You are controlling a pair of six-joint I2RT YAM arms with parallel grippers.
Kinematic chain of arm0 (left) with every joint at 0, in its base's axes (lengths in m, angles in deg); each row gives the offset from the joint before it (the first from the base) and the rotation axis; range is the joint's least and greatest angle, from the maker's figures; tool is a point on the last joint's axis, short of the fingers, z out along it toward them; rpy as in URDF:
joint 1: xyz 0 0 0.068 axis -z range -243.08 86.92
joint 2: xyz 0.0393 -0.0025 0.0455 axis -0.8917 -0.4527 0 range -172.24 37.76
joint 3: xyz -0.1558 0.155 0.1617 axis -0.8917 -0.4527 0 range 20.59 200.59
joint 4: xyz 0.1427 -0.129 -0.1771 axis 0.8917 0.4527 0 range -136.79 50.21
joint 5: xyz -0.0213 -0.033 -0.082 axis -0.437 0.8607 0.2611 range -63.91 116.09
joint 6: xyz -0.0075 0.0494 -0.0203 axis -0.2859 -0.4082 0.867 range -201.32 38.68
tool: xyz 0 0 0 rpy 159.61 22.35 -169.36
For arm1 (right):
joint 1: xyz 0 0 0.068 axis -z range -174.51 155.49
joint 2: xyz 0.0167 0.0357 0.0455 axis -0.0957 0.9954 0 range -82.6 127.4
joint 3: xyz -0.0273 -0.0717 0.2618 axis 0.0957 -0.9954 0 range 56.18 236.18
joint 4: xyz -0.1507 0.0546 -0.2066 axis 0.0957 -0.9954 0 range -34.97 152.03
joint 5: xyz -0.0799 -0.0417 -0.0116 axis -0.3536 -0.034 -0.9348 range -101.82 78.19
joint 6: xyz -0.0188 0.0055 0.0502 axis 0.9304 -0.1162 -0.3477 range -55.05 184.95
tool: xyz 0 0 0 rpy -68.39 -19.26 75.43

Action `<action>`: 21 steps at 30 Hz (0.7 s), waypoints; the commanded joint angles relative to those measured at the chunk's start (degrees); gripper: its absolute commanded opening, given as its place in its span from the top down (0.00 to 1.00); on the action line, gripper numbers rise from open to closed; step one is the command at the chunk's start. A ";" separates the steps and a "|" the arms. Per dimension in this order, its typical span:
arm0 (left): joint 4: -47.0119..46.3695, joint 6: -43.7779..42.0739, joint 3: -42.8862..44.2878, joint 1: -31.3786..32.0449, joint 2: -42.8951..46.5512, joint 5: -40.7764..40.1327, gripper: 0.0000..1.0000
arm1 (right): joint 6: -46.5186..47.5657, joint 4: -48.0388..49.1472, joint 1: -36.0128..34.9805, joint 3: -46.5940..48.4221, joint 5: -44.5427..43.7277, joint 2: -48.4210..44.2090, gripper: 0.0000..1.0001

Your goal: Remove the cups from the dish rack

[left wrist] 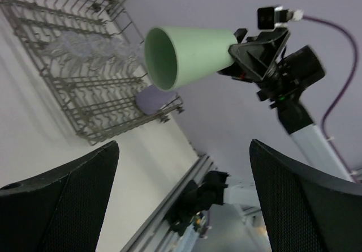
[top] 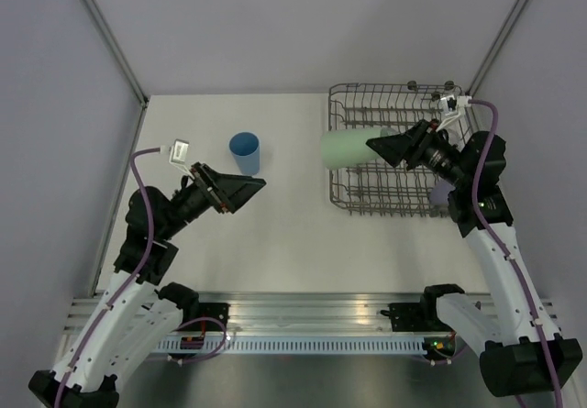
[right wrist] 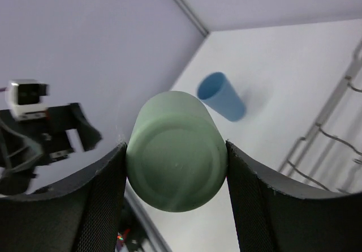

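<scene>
My right gripper (top: 381, 145) is shut on the pale green cup (top: 345, 148) by its base and holds it on its side in the air over the left edge of the dish rack (top: 404, 96), mouth pointing left. The cup fills the right wrist view (right wrist: 175, 158) and shows in the left wrist view (left wrist: 184, 54). The blue cup (top: 245, 153) stands upright on the table, also in the right wrist view (right wrist: 222, 96). The lavender cup (top: 440, 196) sits at the rack's near right corner. Clear glasses (left wrist: 85, 48) lie in the rack. My left gripper (top: 249, 188) is open and empty, near the blue cup.
The rack stands at the table's far right, against the right wall. The white table (top: 275, 234) lies between the arms. A metal rail (top: 303, 316) runs along the near edge by the arm bases.
</scene>
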 commanded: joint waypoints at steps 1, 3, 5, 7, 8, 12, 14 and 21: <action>-18.23 13.55 -2.84 0.28 0.62 2.33 0.00 | -21.14 28.46 0.18 -3.60 8.83 -1.66 0.60; -22.45 16.11 -2.94 0.29 -1.04 2.85 0.00 | -25.48 33.85 -0.25 -5.54 9.62 -1.05 0.60; -26.48 17.95 -2.85 0.64 -2.37 3.20 0.00 | -29.25 38.87 -1.39 -6.41 9.36 -0.78 0.60; -29.31 19.62 -2.50 1.25 -4.48 3.82 0.00 | -29.97 40.99 -2.71 -6.42 8.13 -0.60 0.61; -30.71 19.98 -2.06 1.51 -5.35 4.08 0.01 | -29.72 41.17 -4.20 -6.33 7.69 -0.69 0.61; -32.93 18.93 1.54 4.50 -9.57 4.35 0.01 | -29.45 43.11 -8.77 -5.72 6.02 0.97 0.61; -32.66 17.01 3.12 7.04 -12.04 4.08 0.01 | -28.84 43.02 -11.23 -5.37 5.06 1.59 0.61; -32.22 11.46 7.96 13.73 -15.20 1.80 0.07 | -25.23 40.12 -14.14 -5.45 3.73 2.38 0.62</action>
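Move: Some 28 cm to the right hand's left and 10 cm back, about level, waits the open left gripper that the green cup is being taken to. The green cup is already held by its base, its middle about 6 cm left of the right hand and 2 ahead; from the left hand it lies roughly 22 cm right and 11 ahead. Standing on the table, the blue cup is about 22 cm ahead of the left hand, 2 left and 28 below. Carrying the green cup open end first towards the left gripper, the right hand goes about 8 cm left while rising and drawing back nearly as far, turning some 20 degrees counter-clockwise and rolling its left side up, grip kept. The left hand comes to meet it, up about 8 cm and nearly 7 right, turning clockwise and rolling its right side up, fingers still wide open around the line of the rim. ##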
